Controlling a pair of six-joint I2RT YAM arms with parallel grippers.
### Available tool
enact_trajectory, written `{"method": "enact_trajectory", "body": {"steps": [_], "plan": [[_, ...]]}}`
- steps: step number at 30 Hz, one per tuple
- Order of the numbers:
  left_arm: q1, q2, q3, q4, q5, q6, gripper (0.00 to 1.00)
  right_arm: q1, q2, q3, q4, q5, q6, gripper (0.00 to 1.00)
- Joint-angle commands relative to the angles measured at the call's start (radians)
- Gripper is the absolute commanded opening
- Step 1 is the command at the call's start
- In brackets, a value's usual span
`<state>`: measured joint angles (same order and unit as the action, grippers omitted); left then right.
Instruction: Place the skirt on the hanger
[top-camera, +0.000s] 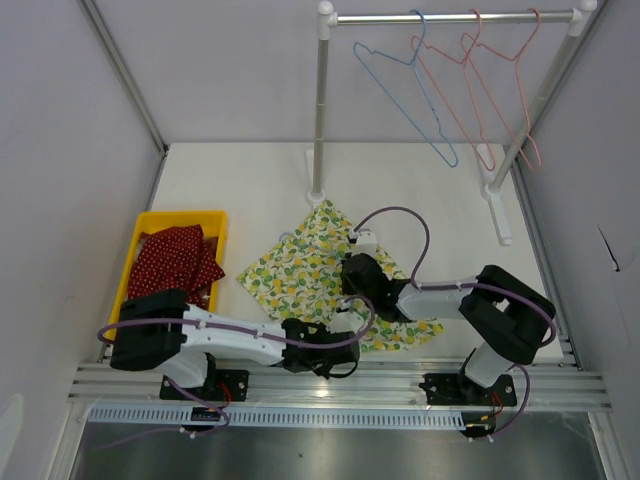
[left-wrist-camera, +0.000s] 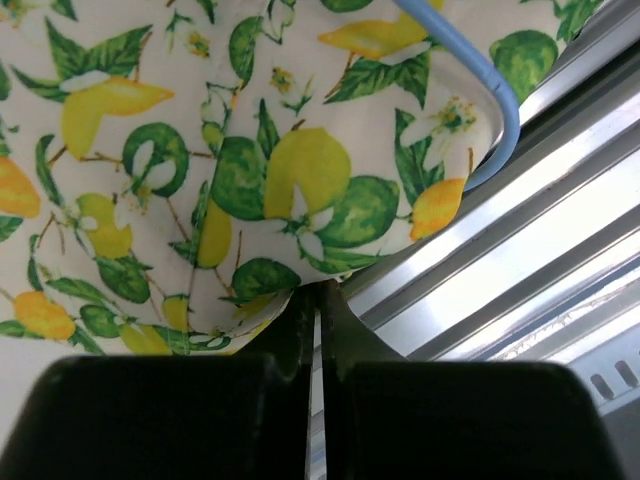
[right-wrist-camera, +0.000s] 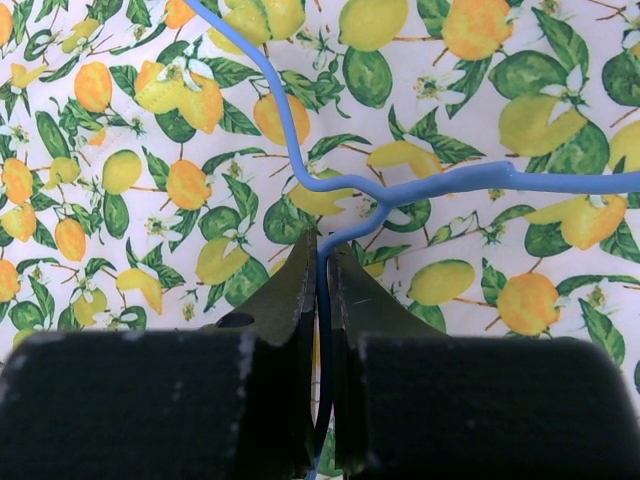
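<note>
The skirt (top-camera: 295, 268), white with a lemon and leaf print, lies flat on the table. A blue wire hanger (right-wrist-camera: 440, 185) rests on top of it, and one rounded corner of the hanger (left-wrist-camera: 483, 75) reaches the skirt's near edge. My right gripper (right-wrist-camera: 322, 245) is shut on the hanger's shoulder wire, just beside the twisted neck, over the middle of the skirt (right-wrist-camera: 150, 150); seen from above, my right gripper (top-camera: 355, 285) points down at the cloth. My left gripper (left-wrist-camera: 318, 290) is shut at the skirt's near hem (left-wrist-camera: 250, 290), with cloth pinched at its tips; from above, my left gripper (top-camera: 345, 350) sits by the near rail.
A yellow bin (top-camera: 216, 226) holding a red dotted cloth (top-camera: 175, 258) stands at the left. A white rack (top-camera: 320, 110) at the back carries a blue hanger (top-camera: 405, 90) and two pink hangers (top-camera: 490, 85). An aluminium rail (left-wrist-camera: 520, 230) runs along the near edge.
</note>
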<state>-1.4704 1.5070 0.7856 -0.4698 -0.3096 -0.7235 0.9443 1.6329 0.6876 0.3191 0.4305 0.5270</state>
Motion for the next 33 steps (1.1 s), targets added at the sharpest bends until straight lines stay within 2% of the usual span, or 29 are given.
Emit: {"method": "enact_trajectory", "body": {"steps": [1,7,13,17,27,33], "plan": [[-0.002,-0.08,0.088,-0.082,-0.04,0.044,0.0,-0.01,-0.047,-0.031,-0.061,0.005,-0.018,0.0],[0.018,-0.189,0.173,-0.179,0.032,0.119,0.0,-0.036,-0.094,-0.054,-0.078,0.008,-0.027,0.0],[0.091,-0.28,0.172,-0.185,0.127,0.151,0.0,-0.029,-0.162,-0.095,-0.103,0.039,-0.015,0.0],[0.099,-0.31,0.182,-0.216,0.174,0.179,0.0,-0.016,-0.197,-0.125,-0.126,0.079,-0.002,0.0],[0.096,-0.383,0.064,-0.191,0.293,0.16,0.0,-0.007,-0.249,-0.138,-0.164,0.143,-0.012,0.0],[0.096,-0.415,0.0,-0.19,0.302,0.13,0.0,-0.012,-0.252,-0.138,-0.187,0.201,-0.035,0.0]]}}
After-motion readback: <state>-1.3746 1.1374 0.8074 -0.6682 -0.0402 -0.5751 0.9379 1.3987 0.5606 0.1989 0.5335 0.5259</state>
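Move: The blue hanger's near end lies some 6 cm to the right of the left fingers, level ahead and in height; those fingers are already shut on the skirt's near edge. From the right hand, which grips the hanger's hook, that pinched skirt edge lies about 22 cm back, 2 cm left and 2 cm lower. The hanger's far end peeks out 4 cm ahead and 13 cm left of the right hand, 3 cm down, and the rack foot stands 13 cm ahead and 6 cm left, equally low. The skirt's near edge, still pinched in the left fingertips, is raised steeply about 11 cm, swinging slightly right at first, then drawn some 3 cm back and 4 cm left while sinking a little; the wrist tilts roughly 15 degrees. Meanwhile the right hand keeps its grip on the hanger's hook and carries it about 5 cm right, rising slightly, away from the rack foot. ##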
